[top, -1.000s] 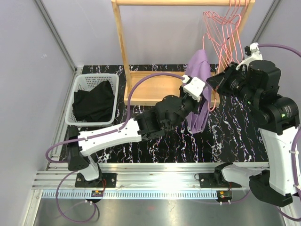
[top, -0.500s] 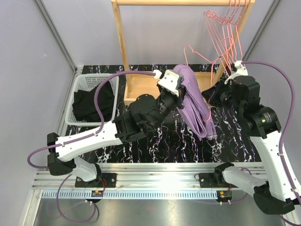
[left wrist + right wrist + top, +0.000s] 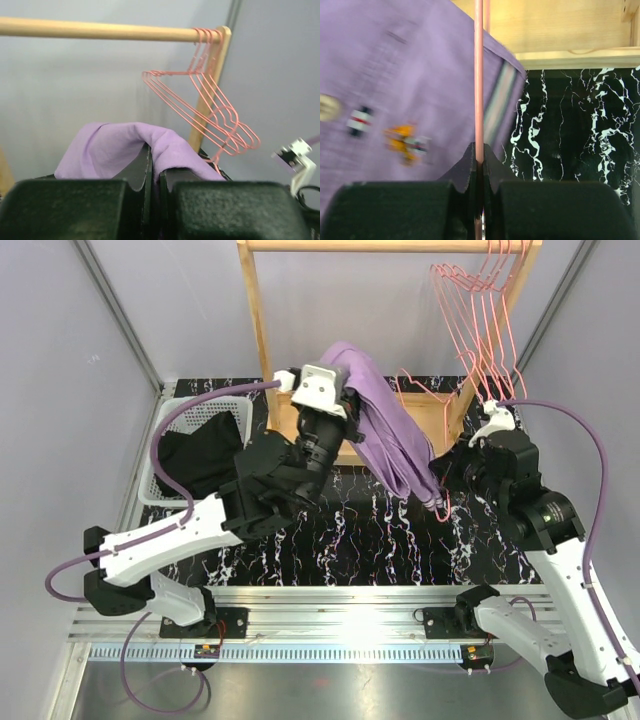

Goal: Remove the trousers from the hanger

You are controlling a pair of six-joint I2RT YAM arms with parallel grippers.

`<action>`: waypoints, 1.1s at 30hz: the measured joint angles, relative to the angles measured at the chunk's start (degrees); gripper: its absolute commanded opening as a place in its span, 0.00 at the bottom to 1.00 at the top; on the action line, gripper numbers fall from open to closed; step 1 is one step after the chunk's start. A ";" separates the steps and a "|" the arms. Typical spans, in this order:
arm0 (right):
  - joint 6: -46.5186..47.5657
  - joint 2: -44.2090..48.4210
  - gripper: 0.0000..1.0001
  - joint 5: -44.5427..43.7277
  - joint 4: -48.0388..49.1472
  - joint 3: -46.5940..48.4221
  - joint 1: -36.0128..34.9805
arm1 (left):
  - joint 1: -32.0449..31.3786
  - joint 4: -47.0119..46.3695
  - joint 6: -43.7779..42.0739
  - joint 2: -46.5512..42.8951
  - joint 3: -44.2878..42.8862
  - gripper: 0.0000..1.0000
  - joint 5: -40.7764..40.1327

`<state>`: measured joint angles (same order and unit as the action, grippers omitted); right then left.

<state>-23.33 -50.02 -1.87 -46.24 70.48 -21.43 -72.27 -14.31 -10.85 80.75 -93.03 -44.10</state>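
My left gripper (image 3: 343,392) is shut on the top fold of the lilac trousers (image 3: 385,435), held high in front of the wooden rack. In the left wrist view the lilac trousers (image 3: 112,145) bulge over the closed left gripper (image 3: 155,167). The cloth slopes down to the right, its lower end against the pink wire hanger (image 3: 420,390). My right gripper (image 3: 446,475) is shut on that hanger. In the right wrist view the hanger (image 3: 478,75) runs straight up from the right gripper (image 3: 479,156), in front of the lilac trousers (image 3: 395,75). The black trousers (image 3: 200,455) lie in the basket.
A white basket (image 3: 168,420) stands at the left on the black marbled table (image 3: 370,530). The wooden rack (image 3: 262,330) has a low base shelf (image 3: 550,25). Several pink hangers (image 3: 490,310) hang from the rail (image 3: 100,30) at the right end.
My left arm has swung up and to the left, pulling the lilac trousers along. My right gripper with the hanger has come down and nearer. Both stay shut.
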 measured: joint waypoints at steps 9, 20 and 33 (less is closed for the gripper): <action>3.98 2.58 0.00 0.00 -0.24 -2.62 0.00 | 4.33 -2.45 -8.61 -7.17 -0.79 0.00 -2.93; 9.94 2.75 0.00 -0.02 -4.72 3.58 0.02 | 23.80 0.85 -14.34 -21.05 13.73 0.00 -6.01; 11.52 3.48 0.00 2.69 -6.97 9.14 0.07 | 49.99 7.69 -17.64 -29.92 29.03 0.00 -2.80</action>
<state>-11.81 -46.54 0.82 -53.21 79.61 -21.37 -22.28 -6.61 -28.49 50.83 -64.01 -46.89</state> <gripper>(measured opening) 0.051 0.028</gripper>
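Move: The purple trousers are already pinched in the left fingers, high up, and trail down to the right hand. The white basket they are bound for lies roughly 36 cm to the left hand's left, 19 cm ahead and some 47 cm below; the wooden rack's tray is about 25 cm ahead, 6 cm right and 50 cm below. The pink hanger, gripped by the right hand, is 14 cm right, 8 cm ahead and 17 cm below. From the right hand, the basket is 54 cm left, 18 cm ahead and 25 cm below. The purple trousers, still pinched in the shut left fingers, are swept about 37 cm left, away from the hanger and towards the basket, first rising some 6 cm, then sinking about 13, with slight forward travel; the wrist swings some 55 degrees counter-clockwise. The right hand keeps its grip on the hanger, dips slightly, then rises about 5 cm and eases back a little, fingers tipping up. ##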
